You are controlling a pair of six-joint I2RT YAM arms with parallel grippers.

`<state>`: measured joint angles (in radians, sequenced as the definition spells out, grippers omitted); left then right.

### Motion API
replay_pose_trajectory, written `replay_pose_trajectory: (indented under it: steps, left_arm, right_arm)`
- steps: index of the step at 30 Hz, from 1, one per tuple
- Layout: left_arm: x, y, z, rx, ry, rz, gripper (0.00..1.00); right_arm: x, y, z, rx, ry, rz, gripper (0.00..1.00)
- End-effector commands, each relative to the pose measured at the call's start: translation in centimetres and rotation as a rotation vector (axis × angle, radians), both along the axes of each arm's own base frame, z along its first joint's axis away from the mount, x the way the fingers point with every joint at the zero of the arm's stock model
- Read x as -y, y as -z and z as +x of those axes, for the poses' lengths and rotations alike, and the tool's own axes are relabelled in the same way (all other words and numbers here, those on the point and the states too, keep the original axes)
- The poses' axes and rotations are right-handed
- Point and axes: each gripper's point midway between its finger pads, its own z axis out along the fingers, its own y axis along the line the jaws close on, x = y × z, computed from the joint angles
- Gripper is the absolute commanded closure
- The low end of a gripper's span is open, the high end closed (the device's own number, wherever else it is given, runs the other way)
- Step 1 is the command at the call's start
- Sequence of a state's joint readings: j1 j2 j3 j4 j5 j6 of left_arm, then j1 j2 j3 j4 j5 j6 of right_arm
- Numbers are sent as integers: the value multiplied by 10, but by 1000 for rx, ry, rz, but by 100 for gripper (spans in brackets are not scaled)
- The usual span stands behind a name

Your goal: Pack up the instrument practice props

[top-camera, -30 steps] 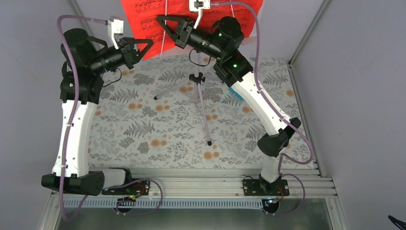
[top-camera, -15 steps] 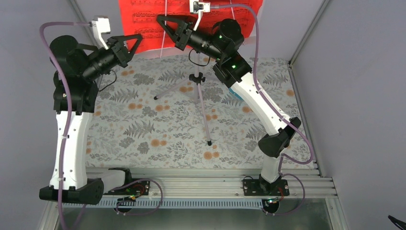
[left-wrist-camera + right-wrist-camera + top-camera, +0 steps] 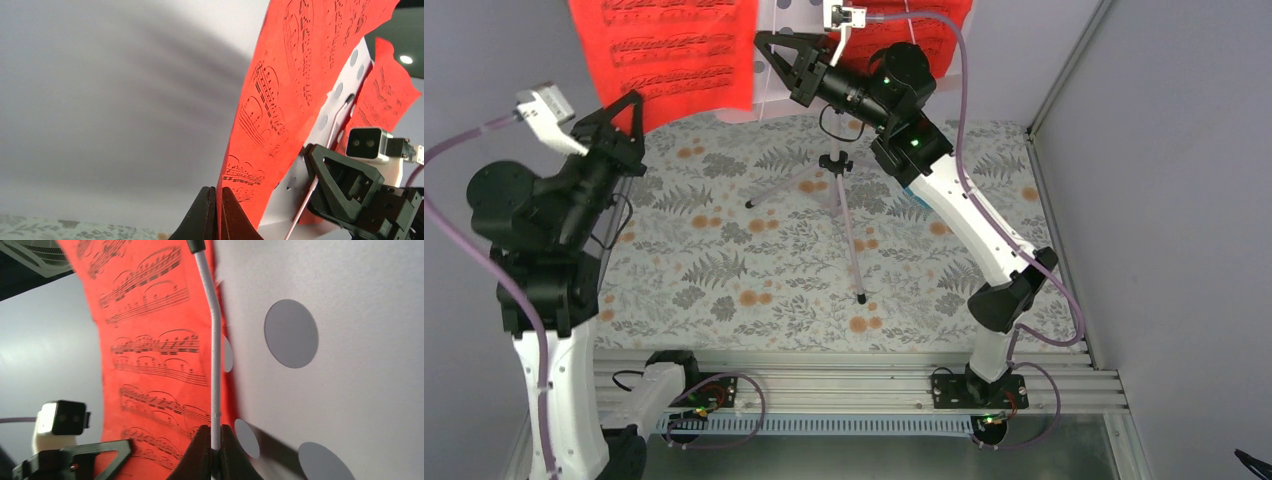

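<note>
My left gripper (image 3: 632,100) is shut on the lower edge of a red sheet of printed music (image 3: 669,50), holding it up left of the music stand; in the left wrist view the sheet (image 3: 285,100) rises from between the jaws. My right gripper (image 3: 761,40) is shut on the stand's thin white wire page holder (image 3: 215,365), in front of the pale perforated desk (image 3: 350,390). A second red sheet (image 3: 946,10) stays on the desk's right side. The silver tripod (image 3: 836,162) stands on the cloth. A sliver of the turquoise metronome (image 3: 911,189) shows beneath the right arm.
A fern-patterned cloth (image 3: 754,270) covers the table. Grey walls close in the back and both sides, with a metal post (image 3: 1064,75) at the right. The aluminium rail (image 3: 844,385) with the arm bases runs along the near edge.
My left arm has swung left, drawing the red sheet off the stand's left side. The right gripper has stayed on the wire holder.
</note>
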<state>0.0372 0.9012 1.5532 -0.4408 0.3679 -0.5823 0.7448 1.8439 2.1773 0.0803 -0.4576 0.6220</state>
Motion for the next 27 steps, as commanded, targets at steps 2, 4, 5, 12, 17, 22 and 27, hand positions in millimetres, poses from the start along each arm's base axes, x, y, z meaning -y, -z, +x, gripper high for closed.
replay_pose_trajectory:
  steps: [2,4,5,12,17,22,27]
  left_arm:
    - [-37,15,-25,-24,-220,-59,98]
    - [-45,36,-26,-69,-265,-64,98]
    - [-48,48,-26,-97,-287,-65,98]
    - [-61,146,-34,-258,-355,-172,98]
    - [-51,198,-37,-351,-300,-237,98]
    - [-39,243,-40,-457,-242,-275,98]
    - [-30,287,-44,-533,-199,-318,98]
  right_arm:
    - [17,-7,5,-25,66,21,97]
    - [19,-5,6,-37,70,22,97]
    - [20,-5,6,-41,71,23,97]
    - [22,-3,6,-62,66,22,94]
    - [25,-7,0,-54,56,21,76]
    - [30,-11,-11,-37,39,11,53]
    - [42,-18,-42,12,-35,26,34]
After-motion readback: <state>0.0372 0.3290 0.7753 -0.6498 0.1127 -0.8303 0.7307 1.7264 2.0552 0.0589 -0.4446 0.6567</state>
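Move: The left hand already pinches the left red music sheet near its lower left; the sheet's middle is about 5 cm ahead, 3 cm right and 6 cm up, with open table straight below, roughly 55 cm down. The right hand, holding the stand's white page rod, has that sheet's middle about 12 cm left, 3 cm back and 3 cm up. The second red sheet is some 13 cm right of the right hand, 3 cm ahead and level. Left hand lowers the pinched sheet about 25 cm away from the stand, tipping down, while right releases the rod. ##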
